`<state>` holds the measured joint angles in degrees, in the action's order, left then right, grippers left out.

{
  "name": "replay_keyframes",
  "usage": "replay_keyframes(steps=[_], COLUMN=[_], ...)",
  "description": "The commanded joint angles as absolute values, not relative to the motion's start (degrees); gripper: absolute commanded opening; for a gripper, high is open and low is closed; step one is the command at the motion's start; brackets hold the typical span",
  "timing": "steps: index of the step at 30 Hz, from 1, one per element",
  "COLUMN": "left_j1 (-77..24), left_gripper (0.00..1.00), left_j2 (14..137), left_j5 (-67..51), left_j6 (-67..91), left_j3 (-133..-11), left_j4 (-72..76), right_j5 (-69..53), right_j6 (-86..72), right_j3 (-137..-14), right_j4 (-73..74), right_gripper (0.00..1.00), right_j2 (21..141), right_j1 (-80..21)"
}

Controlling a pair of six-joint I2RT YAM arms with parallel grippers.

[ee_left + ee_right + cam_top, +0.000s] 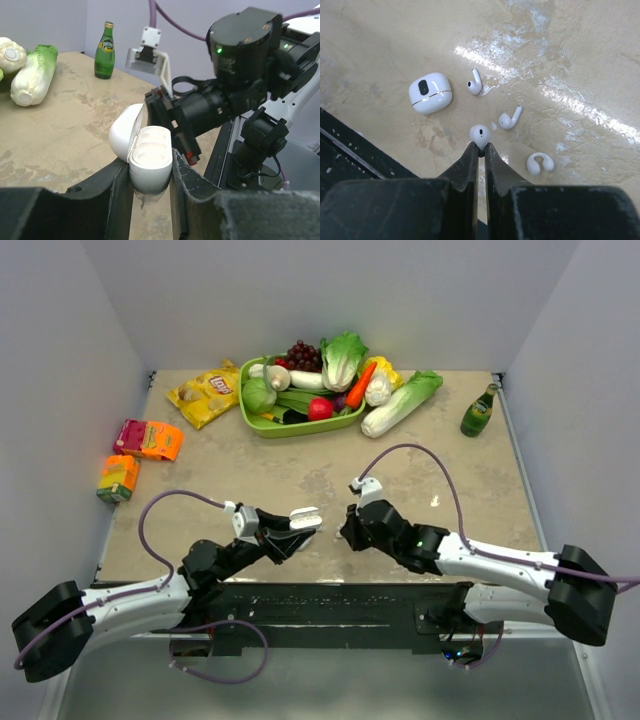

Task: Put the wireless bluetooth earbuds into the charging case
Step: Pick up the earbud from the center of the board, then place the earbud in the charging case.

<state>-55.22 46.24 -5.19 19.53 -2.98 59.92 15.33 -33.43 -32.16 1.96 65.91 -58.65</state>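
My left gripper [150, 182] is shut on the white charging case [148, 160]. The case's lid stands open and its moulded wells face up, with nothing in them. From above, the case [305, 519] sits at the tip of the left gripper [292, 532], just left of the right gripper [350, 530]. My right gripper [481, 149] is shut on one small white earbud [480, 135], pinched at the very fingertips. Two stemmed earbuds [475, 85] [510, 119] and a C-shaped bud [540, 163] lie loose on the table beyond it.
A second white case [430, 92], shut, lies on the table left of the buds. At the back stand a green tray [262, 422] of vegetables, a cabbage [400, 405], a green bottle [478, 412], a chips bag [205, 393] and small boxes [148, 439].
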Motion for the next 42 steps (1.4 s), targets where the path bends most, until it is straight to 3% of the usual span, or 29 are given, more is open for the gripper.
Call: replay_keyframes(steps=[1,12,17,23,28,42], left_j1=[-55.5,-54.9,-54.9,-55.0,-54.9,-54.8], left_gripper=[0.00,0.00,0.00,0.00,0.00,0.00], left_j2=[47.0,45.3,49.1,48.2,54.7,54.3], left_j5=[-4.7,-8.7,-13.3,-17.1,-17.8,-24.0], left_j6=[20.0,20.2,20.7,17.1,8.9,2.0], left_j3=[4.4,-3.1,-10.4,-27.1,-43.4,-42.6], left_j4=[62.3,46.6,39.0,12.3,-13.7,-13.6], right_j5=[16.3,13.7,14.8,12.2,10.5,8.0], right_j6=[-24.0,-13.6,-8.4,-3.0,-0.3,2.1], right_j3=[-37.8,-52.5,-61.2,-64.7,-66.4,-69.5], right_j4=[13.9,30.9,38.1,39.8,40.2,42.0], right_gripper=[0.00,0.00,0.00,0.00,0.00,0.00], right_j2=[59.1,47.4,53.1,53.5,54.4,56.8], right_j1=[-60.4,-65.7,-70.4,-71.9,-71.9,-72.4])
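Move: The open case in the left hand sits roughly 6 cm to the left of the right hand, 3 cm back and 13 cm above; the right hand already pinches an earbud. About 7 cm below the right hand lie a stemmed earbud, 4 cm ahead and 2 cm left, and the closed case, 2 cm ahead and 10 cm left. The right hand's earbud lies some 4 cm ahead of the left hand, 8 cm right and 12 cm below. Right hand lifts its pinched earbud 19 cm and back towards the open case, which the left rolls about 40 degrees. ##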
